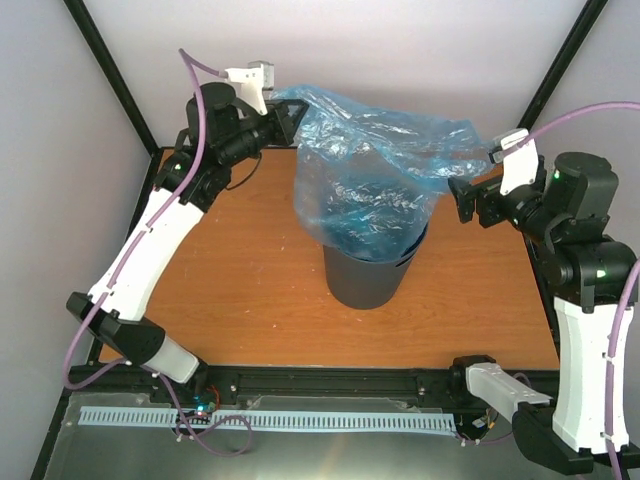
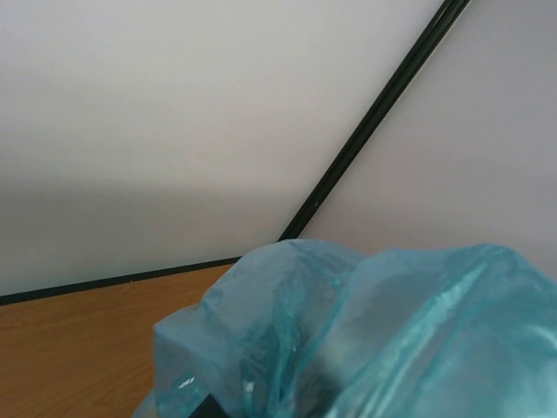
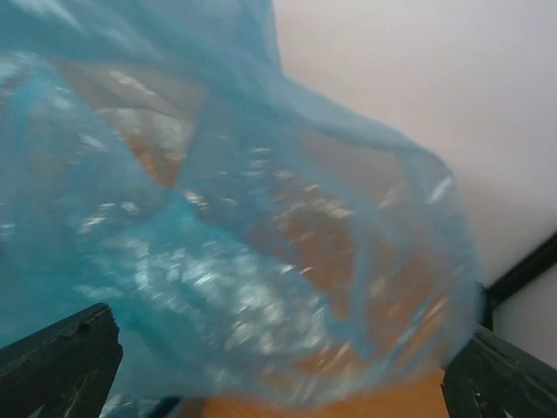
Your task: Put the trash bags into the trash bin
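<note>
The dark grey trash bin stands upright at the middle of the wooden table. The light-blue trash bag billows above it, with its lower part hanging into the bin's mouth. My left gripper is shut on the bag's upper left edge and holds it high. In the left wrist view the bag covers the fingers. My right gripper is at the bag's right side, just below its edge. Its fingers are spread wide, with the blurred bag in front of them.
Black frame posts rise at the back left and back right before grey walls. The table's back edge runs just behind the bag. A white slotted rail lies along the near edge between the arm bases.
</note>
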You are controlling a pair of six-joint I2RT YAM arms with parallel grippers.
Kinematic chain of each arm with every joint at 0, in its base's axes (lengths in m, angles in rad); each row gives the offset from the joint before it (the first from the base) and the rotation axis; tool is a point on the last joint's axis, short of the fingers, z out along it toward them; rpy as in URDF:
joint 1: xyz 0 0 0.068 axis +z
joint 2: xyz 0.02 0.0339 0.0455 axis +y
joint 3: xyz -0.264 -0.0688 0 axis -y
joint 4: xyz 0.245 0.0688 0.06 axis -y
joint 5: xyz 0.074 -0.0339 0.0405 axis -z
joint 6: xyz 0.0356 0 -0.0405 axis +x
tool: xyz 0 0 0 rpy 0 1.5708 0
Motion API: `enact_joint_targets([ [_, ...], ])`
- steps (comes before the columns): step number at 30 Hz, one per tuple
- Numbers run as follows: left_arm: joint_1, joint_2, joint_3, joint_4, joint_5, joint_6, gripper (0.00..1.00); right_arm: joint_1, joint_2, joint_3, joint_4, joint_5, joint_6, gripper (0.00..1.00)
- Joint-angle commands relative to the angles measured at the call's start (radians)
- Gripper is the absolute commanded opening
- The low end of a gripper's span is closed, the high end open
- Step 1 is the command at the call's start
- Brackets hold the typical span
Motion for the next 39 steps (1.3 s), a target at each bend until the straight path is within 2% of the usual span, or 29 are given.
enact_joint_targets([
  [1,0.008,0.064,0.087,0.023,0.013,0.014,0.01,-0.004,-0.033,0.105,-0.094,-0.214,-0.051,1.0],
  [4,0.012,0.108,0.131,0.023,0.033,0.01,0.01,-0.004,-0.03,0.207,-0.152,-0.279,-0.046,1.0],
  [6,0.015,0.142,0.187,0.012,0.033,0.016,0.01,-0.004,-0.033,0.234,-0.165,-0.235,-0.042,1.0],
  [10,0.047,0.22,0.311,-0.02,0.037,0.01,0.01,-0.004,-0.056,0.111,-0.16,-0.091,-0.057,0.97],
  [14,0.06,0.277,0.381,-0.043,0.065,-0.001,0.01,-0.004,-0.112,-0.061,-0.168,-0.175,-0.109,0.81],
  [16,0.061,0.282,0.375,-0.033,0.072,-0.006,0.01,-0.004,-0.153,-0.139,-0.158,-0.255,-0.16,0.71],
  [20,0.06,0.286,0.353,-0.001,0.079,-0.03,0.01,-0.004,-0.163,-0.234,-0.168,-0.338,-0.264,0.61],
  [26,0.059,0.277,0.317,0.04,0.171,-0.097,0.01,-0.003,-0.127,-0.35,-0.078,-0.444,-0.302,0.55],
  [31,0.033,0.205,0.215,0.083,0.216,-0.086,0.01,0.005,-0.039,-0.356,0.026,-0.511,-0.275,0.5],
  [34,0.012,0.161,0.196,0.065,0.228,-0.063,0.01,0.041,0.017,-0.364,0.096,-0.506,-0.254,0.49],
  [39,-0.004,0.106,0.182,0.024,0.232,-0.039,0.01,0.14,0.109,-0.379,0.153,-0.409,-0.236,0.46],
])
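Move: The trash bag hangs from the left hand's shut fingers over the trash bin. Its right side, by the bin's rim, lies about 10 cm to the right hand's left, level with it forward and some 12 cm lower. The bin rim's middle is about 14 cm left of that hand, 1 cm back and 16 cm below. From the left hand, that bag side lies roughly 12 cm back, 19 cm right and 15 cm down. Into the trash bag's right side, beside the bin rim, goes the open right hand: first back and up some 7 cm each way, then steeply down and left, finally forward, ending about 13 cm lower and 10 cm farther left. It turns about 35 degrees counter-clockwise, fingers closing to half-open. The left hand keeps its pinch, swings forward, then comes back and to the right. ##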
